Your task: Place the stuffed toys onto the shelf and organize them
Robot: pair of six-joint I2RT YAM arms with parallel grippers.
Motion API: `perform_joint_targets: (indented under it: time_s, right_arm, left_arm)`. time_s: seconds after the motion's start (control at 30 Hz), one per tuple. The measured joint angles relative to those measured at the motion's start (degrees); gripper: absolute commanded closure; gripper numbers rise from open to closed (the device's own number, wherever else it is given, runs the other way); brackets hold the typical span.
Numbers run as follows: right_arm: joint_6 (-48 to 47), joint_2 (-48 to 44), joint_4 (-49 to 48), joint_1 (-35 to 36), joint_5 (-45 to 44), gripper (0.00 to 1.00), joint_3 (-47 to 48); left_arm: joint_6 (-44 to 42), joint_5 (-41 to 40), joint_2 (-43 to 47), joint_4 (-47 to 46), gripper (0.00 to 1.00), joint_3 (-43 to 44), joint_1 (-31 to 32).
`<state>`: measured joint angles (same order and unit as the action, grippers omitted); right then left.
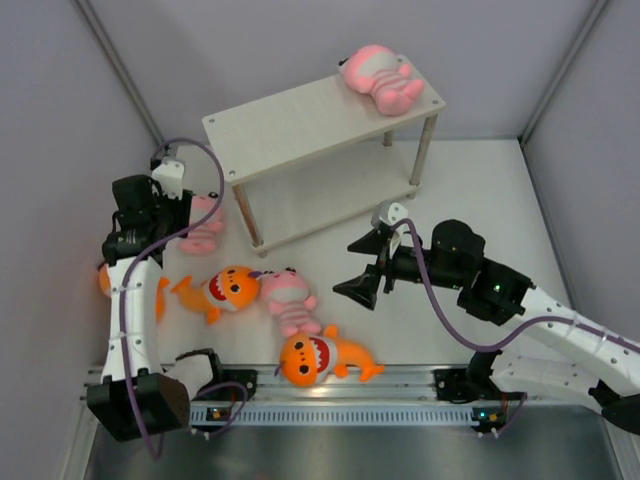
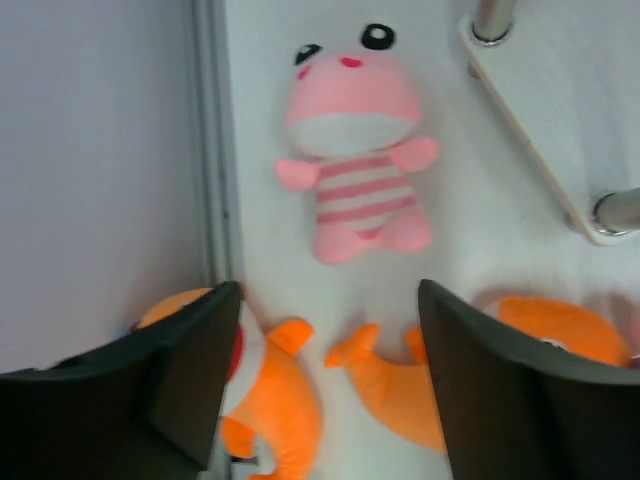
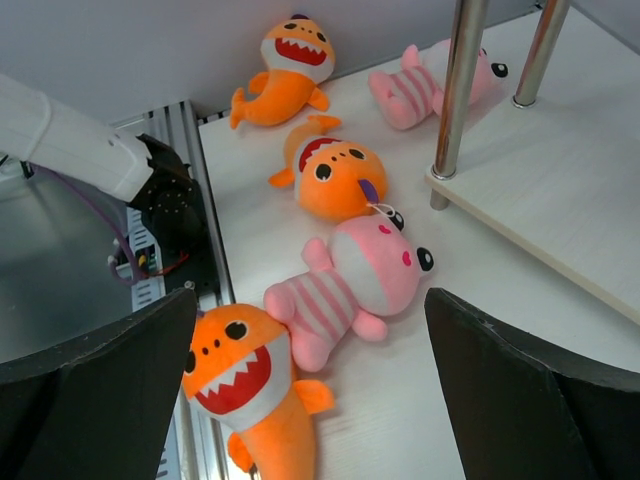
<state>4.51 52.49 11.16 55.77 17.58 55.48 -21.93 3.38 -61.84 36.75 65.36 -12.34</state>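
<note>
The light-wood shelf (image 1: 300,125) stands at the back, with one pink striped toy (image 1: 383,78) on its top right end. On the table lie a pink toy (image 1: 205,228) by the left wall, an orange shark (image 1: 104,281) behind the left arm, a shark (image 1: 228,290), a pink toy (image 1: 288,300) and a shark (image 1: 318,358) near the front. My left gripper (image 2: 325,385) is open above the left pink toy (image 2: 355,165) and two sharks' tails. My right gripper (image 3: 310,400) is open and empty above bare table to the right of the middle pink toy (image 3: 355,290).
Grey walls close in the left, back and right. The shelf's lower tier (image 1: 330,195) and its metal legs (image 3: 455,100) stand just beyond both grippers. A metal rail (image 1: 340,385) with the arm bases runs along the front edge.
</note>
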Motion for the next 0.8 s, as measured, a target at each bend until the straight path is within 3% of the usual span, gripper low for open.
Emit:
perform_joint_targets:
  time_s: [0.03,0.07,0.17,0.33,0.6,0.8]
  right_arm:
    - [0.0,0.0,0.0,0.0,0.0,0.03,-0.1]
    - [0.0,0.0,-0.2,0.0,0.0,0.03,-0.2]
    - [0.2,-0.2,-0.6,0.0,0.0,0.03,-0.8]
    - [0.2,-1.6,-0.9,0.0,-0.2,0.02,-2.8]
    - [0.0,-3.6,-0.9,0.0,-1.0,0.01,-4.1]
    - [0.0,-3.6,-0.9,0.0,-1.2,0.01,-4.2]
  left_arm:
    - [-0.2,1.0,-1.1,0.3,0.05,0.0,0.0]
    - [-0.1,1.6,-2.0,0.5,0.01,0.0,0.0]
    - [1.0,2.4,-8.2,1.0,0.01,0.3,0.0]
    - [4.2,1.7,-21.2,2.0,0.11,2.9,-0.1]
    - [6.1,2.0,-29.0,1.7,0.01,4.8,-1.0]
    - [6.2,1.2,-34.7,1.0,0.02,5.1,-1.1]
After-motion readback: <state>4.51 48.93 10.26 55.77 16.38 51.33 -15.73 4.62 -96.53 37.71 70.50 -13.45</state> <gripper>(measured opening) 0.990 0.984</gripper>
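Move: The pink frog toy lies on the table about 9 cm ahead of my left hand, roughly 1 cm to its left and 22 cm below. At table height, one orange shark toy is some 9 cm back and 6 cm right of this hand, another about 9 cm back and 15 cm left. The shelf's front-left leg stands around 4 cm ahead and 12 cm right. From my right hand the same frog toy is about 26 cm ahead, 45 cm left and 28 cm down. I open my left fingers from about half to fully wide as I drop this hand some 17 cm towards the pink frog toy, easing about 5 cm forward. The wrist tips nearly 30 degrees further down, bringing the open fingers over the toy's legs and lower body, one to each side; I don't close them yet. ##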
